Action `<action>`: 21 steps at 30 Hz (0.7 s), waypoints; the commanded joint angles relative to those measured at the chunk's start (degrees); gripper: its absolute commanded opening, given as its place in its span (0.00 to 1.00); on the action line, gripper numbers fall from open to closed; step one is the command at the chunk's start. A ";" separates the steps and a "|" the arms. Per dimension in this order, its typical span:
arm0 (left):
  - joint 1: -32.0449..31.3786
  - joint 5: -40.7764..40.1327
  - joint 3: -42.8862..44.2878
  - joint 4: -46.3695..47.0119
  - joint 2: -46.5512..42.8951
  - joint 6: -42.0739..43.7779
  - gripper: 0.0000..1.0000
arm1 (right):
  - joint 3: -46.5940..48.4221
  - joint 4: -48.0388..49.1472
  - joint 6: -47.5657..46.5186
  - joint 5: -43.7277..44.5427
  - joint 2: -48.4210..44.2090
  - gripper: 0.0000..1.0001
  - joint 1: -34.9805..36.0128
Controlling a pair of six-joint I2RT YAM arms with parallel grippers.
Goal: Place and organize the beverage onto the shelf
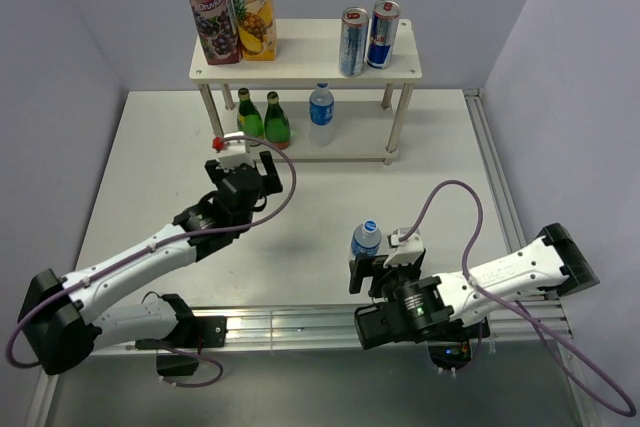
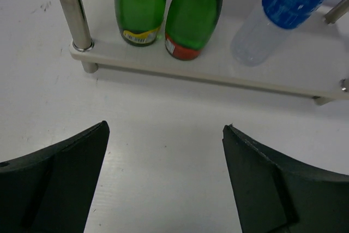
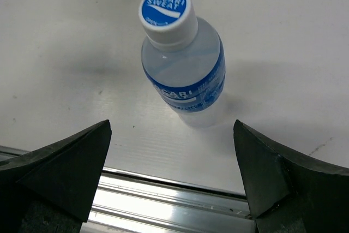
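The white two-tier shelf [image 1: 300,67] stands at the back. Its top board holds two juice cartons [image 1: 228,2] and two cans [image 1: 368,37]. Its lower board [image 2: 218,75] holds two green bottles [image 2: 166,12] and a clear water bottle [image 2: 283,9]. A Pocari Sweat bottle [image 3: 182,58] stands upright on the table near the front edge [image 1: 366,239]. My right gripper [image 3: 172,129] is open just in front of it, not touching. My left gripper [image 2: 166,129] is open and empty, a short way in front of the shelf's lower board [image 1: 245,159].
A metal rail [image 3: 174,200] runs along the table's near edge under the right gripper. The shelf's thin posts [image 2: 71,9] stand at the corners. Walls close in at the back and both sides.
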 commanded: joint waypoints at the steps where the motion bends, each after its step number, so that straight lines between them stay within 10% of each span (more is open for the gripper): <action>1: 1.48 3.24 0.17 2.46 -3.59 0.95 0.91 | -2.05 -1.96 9.76 0.16 1.49 1.00 0.27; 21: 2.37 2.98 -4.93 6.25 -7.20 0.06 0.90 | -15.86 34.95 -14.13 3.41 3.43 1.00 -14.84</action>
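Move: The last beverage bottle stands roughly 8 cm ahead of the right hand and 3 cm to its left, its middle some 6 cm lower. Beyond, on the lower shelf, the shelved bottle is about 39 cm ahead and 14 cm left of that hand, with the nearer green bottle some 38 cm ahead and 25 cm left, both nearly level. From the left hand, the last bottle lies about 13 cm back, 31 cm right and 11 cm down. The right hand sinks about 7 cm and eases 4 cm forward towards the bottle, fingers staying wide open. ##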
